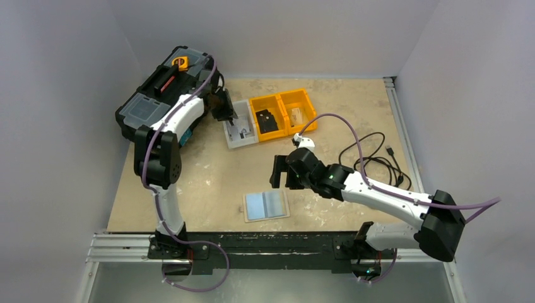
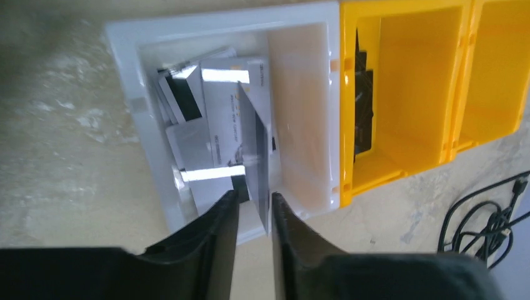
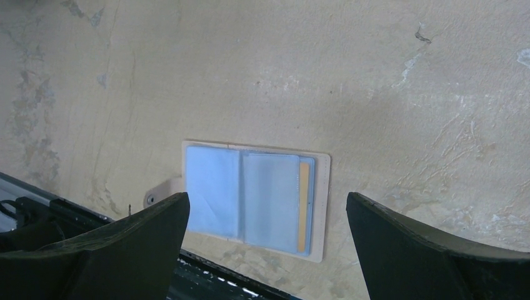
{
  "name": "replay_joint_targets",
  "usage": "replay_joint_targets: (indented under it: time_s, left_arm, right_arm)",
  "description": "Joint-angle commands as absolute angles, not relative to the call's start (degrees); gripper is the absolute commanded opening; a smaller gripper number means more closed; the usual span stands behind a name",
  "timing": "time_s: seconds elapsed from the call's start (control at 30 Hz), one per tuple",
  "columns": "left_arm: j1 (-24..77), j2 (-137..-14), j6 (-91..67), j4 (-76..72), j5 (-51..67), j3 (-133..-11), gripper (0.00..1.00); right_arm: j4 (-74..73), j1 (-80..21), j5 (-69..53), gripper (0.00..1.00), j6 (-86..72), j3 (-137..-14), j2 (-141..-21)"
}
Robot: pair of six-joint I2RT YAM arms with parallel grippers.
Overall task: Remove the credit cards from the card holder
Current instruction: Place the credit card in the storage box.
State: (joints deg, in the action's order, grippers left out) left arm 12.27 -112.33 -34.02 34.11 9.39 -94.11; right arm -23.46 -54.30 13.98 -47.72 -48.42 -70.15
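The card holder lies open and flat near the table's front edge, pale blue inside with a beige border and an orange strip at one pocket. My right gripper hovers above it, jaws wide apart and empty. Over the white bin is my left gripper. Its jaws are slightly parted, and a grey credit card stands on edge between them, against the right finger, with a gap on the left. Several credit cards lie piled in the bin.
Two yellow bins adjoin the white bin on its right, one holding a dark object. A black toolbox sits at the back left. A black cable coils at the right.
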Motion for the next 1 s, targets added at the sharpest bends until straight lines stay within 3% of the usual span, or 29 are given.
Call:
replay_joint_targets:
  time_s: [0.0, 0.23, 0.53, 0.83, 0.97]
  left_arm:
    - [14.33, -114.76, -28.82, 38.96, 15.25, -96.35, 0.32]
    - [15.68, -115.96, -28.80, 39.64, 13.89, -96.29, 0.52]
    - [16.52, -107.65, -28.46, 41.08, 13.72, -95.60, 0.49]
    - [28.11, -89.42, -32.18, 40.59, 6.93, -76.04, 0.49]
    - [38.02, -82.48, -35.31, 38.49, 2.75, -66.43, 0.49]
  right_arm:
    - [-21.20, -54.06, 13.94, 0.99, -47.13, -50.49, -71.54]
    - [-20.54, -54.05, 13.15, 0.99, -46.52, -51.45, -73.64]
    - [-21.24, -53.90, 15.26, 0.99, -47.31, -50.47, -73.53]
    - [-21.58, -49.43, 18.49, 0.99, -52.23, -41.72, -64.41]
    - [-22.65, -46.94, 19.06, 0.99, -53.20, -38.60, -59.13]
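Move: The left hand hangs over the white storage box with a credit card still at its fingertips; the box's middle is about 1 cm ahead, 2 cm right and 9 cm below. The middle orange bin lies some 4 cm ahead and 11 cm right, and the open card holder some 24 cm back and 10 cm right. From the right hand, the white box is roughly 19 cm ahead, 13 cm left and 10 cm below. Down, back and right by 3 to 4 cm each, the left hand sinks over the white box while its fingers part to about half, letting go of the card. After a brief hold it climbs about 8 cm and sweeps fast another 14 cm back towards the card holder, turning clockwise some 10 degrees more. The open right hand shifts late, about 5 cm right, out of the way. ##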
